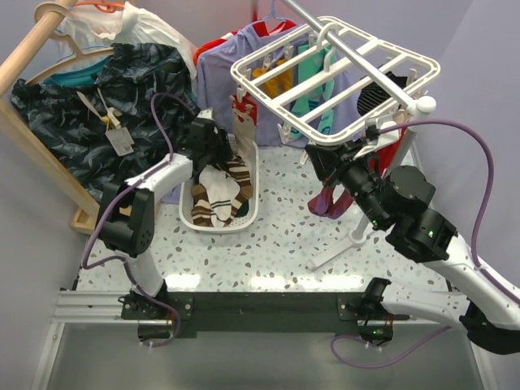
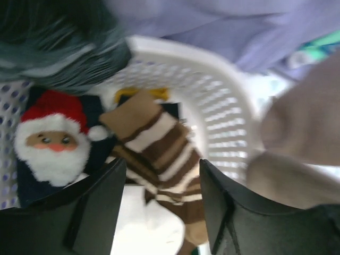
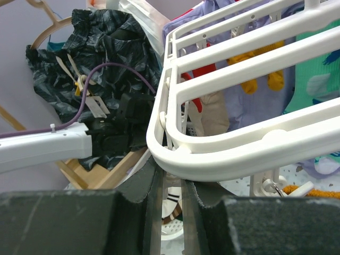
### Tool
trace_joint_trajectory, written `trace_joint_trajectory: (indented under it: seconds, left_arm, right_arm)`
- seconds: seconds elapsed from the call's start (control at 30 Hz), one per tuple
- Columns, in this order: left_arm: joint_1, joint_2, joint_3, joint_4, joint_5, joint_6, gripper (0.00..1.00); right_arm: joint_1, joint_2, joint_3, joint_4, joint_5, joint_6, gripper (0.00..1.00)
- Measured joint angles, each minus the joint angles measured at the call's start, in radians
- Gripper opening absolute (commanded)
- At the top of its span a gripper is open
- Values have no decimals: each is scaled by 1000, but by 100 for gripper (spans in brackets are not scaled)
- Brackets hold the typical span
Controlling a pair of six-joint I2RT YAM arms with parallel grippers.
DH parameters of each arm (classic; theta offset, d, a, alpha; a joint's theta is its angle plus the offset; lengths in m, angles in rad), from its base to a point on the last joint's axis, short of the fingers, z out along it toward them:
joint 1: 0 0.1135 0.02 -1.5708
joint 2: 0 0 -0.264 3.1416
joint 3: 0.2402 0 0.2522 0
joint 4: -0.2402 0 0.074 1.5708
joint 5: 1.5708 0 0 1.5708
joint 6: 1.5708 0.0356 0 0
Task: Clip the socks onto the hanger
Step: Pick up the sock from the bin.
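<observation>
Brown socks with cream stripes [image 1: 231,183] lie in the white slotted basket [image 1: 244,223]. My left gripper [image 1: 215,162] hangs over them. In the left wrist view it [image 2: 162,170] is open, with one striped sock [image 2: 159,143] lying below and between the fingers, not pinched. The white grid hanger [image 1: 341,69] hangs at upper right. My right gripper [image 1: 318,162] sits under the hanger's near corner. In the right wrist view its fingers [image 3: 171,175] stand almost together at the corner of the hanger's rim [image 3: 239,143]. A maroon sock [image 1: 327,199] hangs just below that gripper. What holds it is hidden.
A dark navy Santa-patterned sock [image 2: 50,143] lies in the basket beside the striped one. A wooden rail [image 1: 32,49] with a dark shirt [image 1: 73,114] stands at the left. A purple shirt [image 1: 215,73] hangs behind the basket. A white stand foot [image 1: 333,256] rests on the speckled table.
</observation>
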Motion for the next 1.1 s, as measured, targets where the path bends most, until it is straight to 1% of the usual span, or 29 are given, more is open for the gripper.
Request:
trace_joint_trajectory:
  seconds: [0.13, 0.27, 0.4, 0.6, 0.7, 0.73, 0.83, 0.87, 0.93, 1.0, 1.1]
  left_arm:
    - [26, 49, 7, -42, -27, -29, 65]
    - [39, 107, 63, -81, -42, -48, 63]
    - [39, 163, 125, -87, -46, -51, 61]
    - [43, 230, 174, -95, -47, -51, 57]
    - [44, 260, 190, -105, -43, -50, 47]
    - [45, 266, 193, -106, -41, -51, 36]
    - [46, 272, 195, -116, -37, -48, 17]
    - [47, 272, 195, -117, -36, -45, 13]
    - [47, 267, 195, -117, -36, -39, 6]
    - [47, 254, 192, -115, -36, -30, 2]
    - [47, 194, 166, -100, -37, -14, 1]
  right_arm:
    - [0, 2, 0, 0, 0, 0, 12]
    - [0, 2, 0, 0, 0, -1, 12]
    - [0, 2, 1, 0, 0, -1, 12]
    - [0, 2, 1, 0, 0, -2, 12]
    - [0, 1, 0, 0, 1, -3, 12]
    - [0, 1, 0, 0, 1, -4, 12]
    - [0, 1, 0, 0, 1, -5, 12]
    - [0, 1, 0, 0, 1, -5, 12]
    - [0, 0, 0, 0, 1, -5, 12]
    - [0, 0, 1, 0, 1, -6, 12]
    - [0, 0, 0, 0, 1, -6, 12]
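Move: The brown-and-cream striped sock's cuff lies about 4 cm ahead of my left hand, 2 cm to its left and 8 cm below, inside the bin. At about that depth, the Santa sock is some 5 cm ahead and 9 cm left of this hand, and the white sock's middle roughly 8 cm back, 1 cm left. From my right hand, the cuff is about 27 cm ahead, 20 cm left and 40 cm down. I sink my open left hand about 7 cm into the bin, easing some 3 cm forward and 2 cm left and tipping the fingers down about 10 degrees, onto the striped sock's cuff. There I shut the fingers almost fully, pinching the cuff, and start back up by about 3 cm. ##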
